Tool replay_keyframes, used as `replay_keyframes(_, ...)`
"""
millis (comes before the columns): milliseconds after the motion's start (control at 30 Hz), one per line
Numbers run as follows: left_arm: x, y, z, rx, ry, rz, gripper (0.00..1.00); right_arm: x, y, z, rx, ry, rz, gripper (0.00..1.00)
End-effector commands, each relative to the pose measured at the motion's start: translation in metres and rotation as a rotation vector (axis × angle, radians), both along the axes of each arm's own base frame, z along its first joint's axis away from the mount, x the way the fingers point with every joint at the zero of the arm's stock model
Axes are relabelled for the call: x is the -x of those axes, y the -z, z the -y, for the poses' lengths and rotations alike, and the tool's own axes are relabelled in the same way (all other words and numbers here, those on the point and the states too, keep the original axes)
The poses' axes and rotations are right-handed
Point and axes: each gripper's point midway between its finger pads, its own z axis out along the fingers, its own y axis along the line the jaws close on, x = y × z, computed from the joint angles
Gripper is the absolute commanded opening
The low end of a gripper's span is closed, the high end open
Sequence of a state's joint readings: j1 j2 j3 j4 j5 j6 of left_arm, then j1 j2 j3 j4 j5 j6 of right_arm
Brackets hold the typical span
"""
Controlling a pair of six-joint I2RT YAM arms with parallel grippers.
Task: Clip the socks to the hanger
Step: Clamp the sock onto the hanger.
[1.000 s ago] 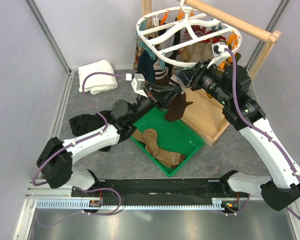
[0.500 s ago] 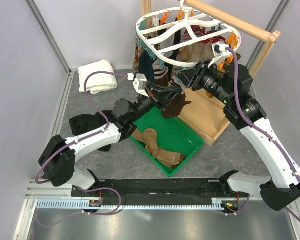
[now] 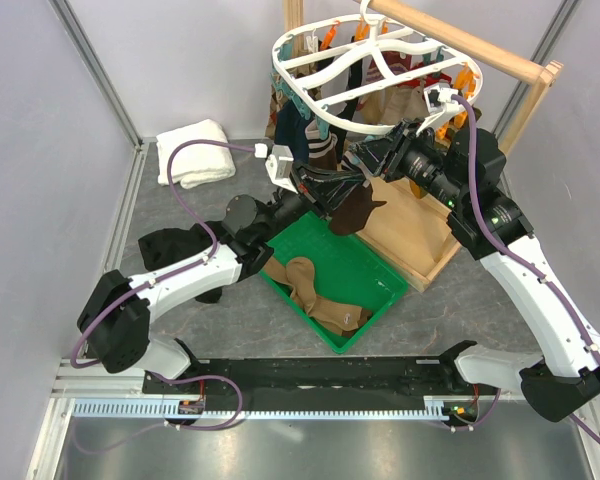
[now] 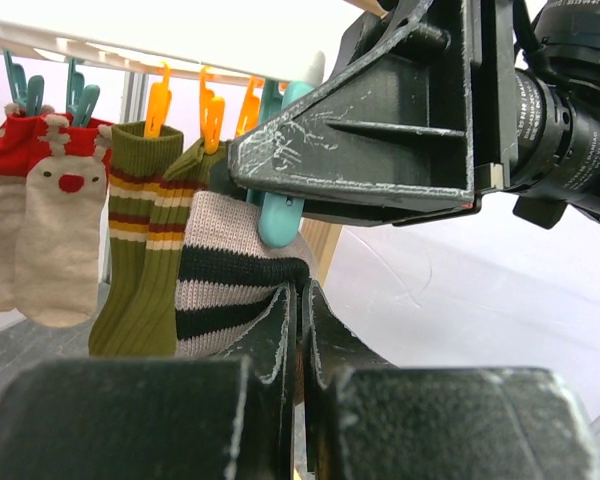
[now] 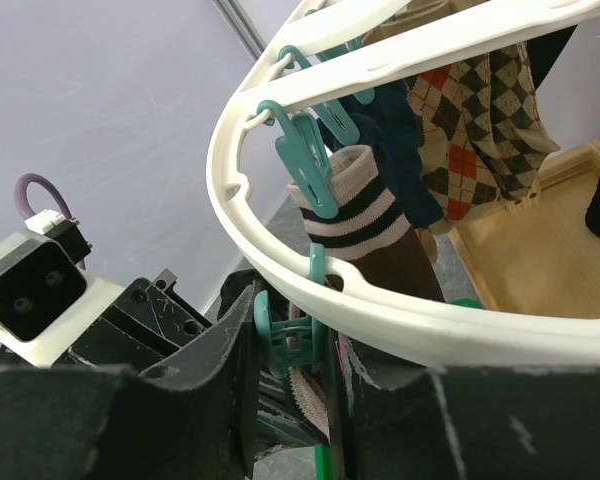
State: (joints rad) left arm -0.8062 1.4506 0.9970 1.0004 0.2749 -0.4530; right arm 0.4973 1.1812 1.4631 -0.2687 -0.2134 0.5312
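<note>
The white oval hanger (image 3: 325, 108) hangs from the wooden rail, with several socks clipped on it. My left gripper (image 3: 332, 190) is shut on the cuff of a dark brown sock with white stripes (image 3: 356, 213) and holds it up under the hanger's near rim. In the left wrist view the jaws (image 4: 302, 300) pinch the striped cuff (image 4: 230, 290) just below a teal clip (image 4: 278, 215). My right gripper (image 3: 368, 156) is shut on that teal clip (image 5: 280, 335) below the hanger rim (image 5: 410, 315), and the cuff (image 5: 308, 388) sits at the clip's mouth. Tan socks (image 3: 318, 295) lie in the green bin.
The green bin (image 3: 378, 268) sits at the centre, with a wooden tray (image 3: 415, 235) to its right. A white towel (image 3: 195, 152) lies at the back left and a black cloth heap (image 3: 168, 245) at the left. The wooden rail (image 3: 460, 45) crosses the back right.
My left gripper has barely moved with the striped sock under the hanger. The right gripper has stayed on the clip.
</note>
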Motion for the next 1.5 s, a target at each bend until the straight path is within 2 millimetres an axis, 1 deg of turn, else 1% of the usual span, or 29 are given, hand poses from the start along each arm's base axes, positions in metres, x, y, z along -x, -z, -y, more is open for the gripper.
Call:
replay_keyframes(0, 0.008, -0.035, -0.007, 0.048, -0.006, 0.118, 0.02, 0.007, 0.017, -0.017, 0.024, -0.098, -0.055, 0.00)
replay_keyframes(100, 0.006, -0.036, -0.006, 0.042, -0.011, 0.123, 0.02, 0.009, 0.012, -0.018, 0.015, -0.107, -0.048, 0.00)
replay_keyframes(200, 0.004, -0.037, -0.005, 0.041, -0.014, 0.125, 0.02, 0.010, 0.012, -0.019, 0.014, -0.113, -0.049, 0.00)
replay_keyframes(233, 0.005, -0.040, -0.004, 0.045, -0.009, 0.133, 0.02, 0.010, 0.012, -0.019, 0.015, -0.113, -0.048, 0.00)
replay_keyframes(500, 0.007, -0.046, -0.005, 0.050, -0.007, 0.144, 0.02, 0.010, 0.013, -0.018, 0.012, -0.111, -0.053, 0.00)
replay_keyframes(600, 0.006, -0.044, -0.005, 0.040, -0.013, 0.141, 0.02, 0.011, 0.010, -0.017, 0.010, -0.104, -0.044, 0.18)
replay_keyframes(633, 0.006, -0.043, -0.005, 0.038, -0.015, 0.138, 0.02, 0.011, 0.010, -0.016, 0.010, -0.099, -0.043, 0.27)
replay_keyframes(700, 0.005, -0.041, -0.005, 0.034, -0.016, 0.133, 0.02, 0.011, 0.008, -0.014, 0.009, -0.092, -0.038, 0.34)
replay_keyframes(733, 0.005, -0.041, -0.005, 0.035, -0.015, 0.132, 0.02, 0.010, 0.007, -0.013, 0.010, -0.087, -0.033, 0.41)
replay_keyframes(800, 0.004, -0.042, -0.004, 0.036, -0.015, 0.129, 0.02, 0.012, 0.006, -0.013, 0.010, -0.089, -0.029, 0.44)
replay_keyframes(867, 0.004, -0.041, -0.003, 0.035, -0.012, 0.127, 0.02, 0.012, 0.004, -0.013, 0.007, -0.089, -0.025, 0.45)
replay_keyframes(967, 0.004, -0.042, -0.003, 0.035, -0.013, 0.125, 0.02, 0.014, 0.002, -0.012, 0.006, -0.089, -0.018, 0.48)
replay_keyframes(1067, 0.002, -0.043, -0.004, 0.034, -0.021, 0.122, 0.04, 0.015, -0.002, -0.010, 0.005, -0.085, -0.007, 0.57)
replay_keyframes(1100, 0.002, -0.044, -0.005, 0.036, -0.025, 0.123, 0.07, 0.015, -0.002, -0.010, 0.006, -0.085, -0.006, 0.63)
replay_keyframes(1167, 0.001, -0.044, -0.005, 0.035, -0.031, 0.120, 0.11, 0.016, -0.006, -0.007, 0.008, -0.073, 0.010, 0.70)
replay_keyframes(1200, 0.001, -0.044, -0.006, 0.037, -0.032, 0.117, 0.16, 0.016, -0.007, -0.005, 0.010, -0.065, 0.016, 0.75)
replay_keyframes(1267, 0.001, -0.045, -0.007, 0.040, -0.035, 0.118, 0.20, 0.018, -0.011, -0.002, 0.010, -0.054, 0.032, 0.79)
replay_keyframes(1367, -0.001, -0.045, -0.008, 0.043, -0.046, 0.110, 0.31, 0.018, -0.016, 0.007, 0.028, -0.015, 0.051, 0.84)
replay_keyframes(1400, -0.002, -0.044, -0.009, 0.042, -0.051, 0.107, 0.38, 0.016, -0.017, 0.012, 0.046, 0.013, 0.068, 0.86)
replay_keyframes(1433, -0.003, -0.043, -0.009, 0.041, -0.055, 0.104, 0.43, 0.017, -0.017, 0.016, 0.063, 0.031, 0.066, 0.87)
replay_keyframes(1467, -0.003, -0.043, -0.010, 0.042, -0.058, 0.102, 0.51, 0.017, -0.018, 0.020, 0.074, 0.048, 0.071, 0.88)
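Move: My left hand pinches the brown sock's striped cuff; the teal clip it goes to is about 3 cm above it, 2 cm ahead and 1 cm to its left. That clip is already squeezed open between my right fingers, right at their pads. The white hanger rim runs some 4 cm above the clip, and the sock's mate already hangs about 7 cm left of the clip and 4 cm farther out, roughly 4 cm lower. With my right fingers keeping the clip squeezed, my left hand lifts the pinched cuff some 1.5 cm up into its jaws, then holds there. My right fingers then spread wide to let the clip bite, that hand easing back about 1 cm. Only once they are opening do my left fingers begin to part on the cuff, opening about a third. ##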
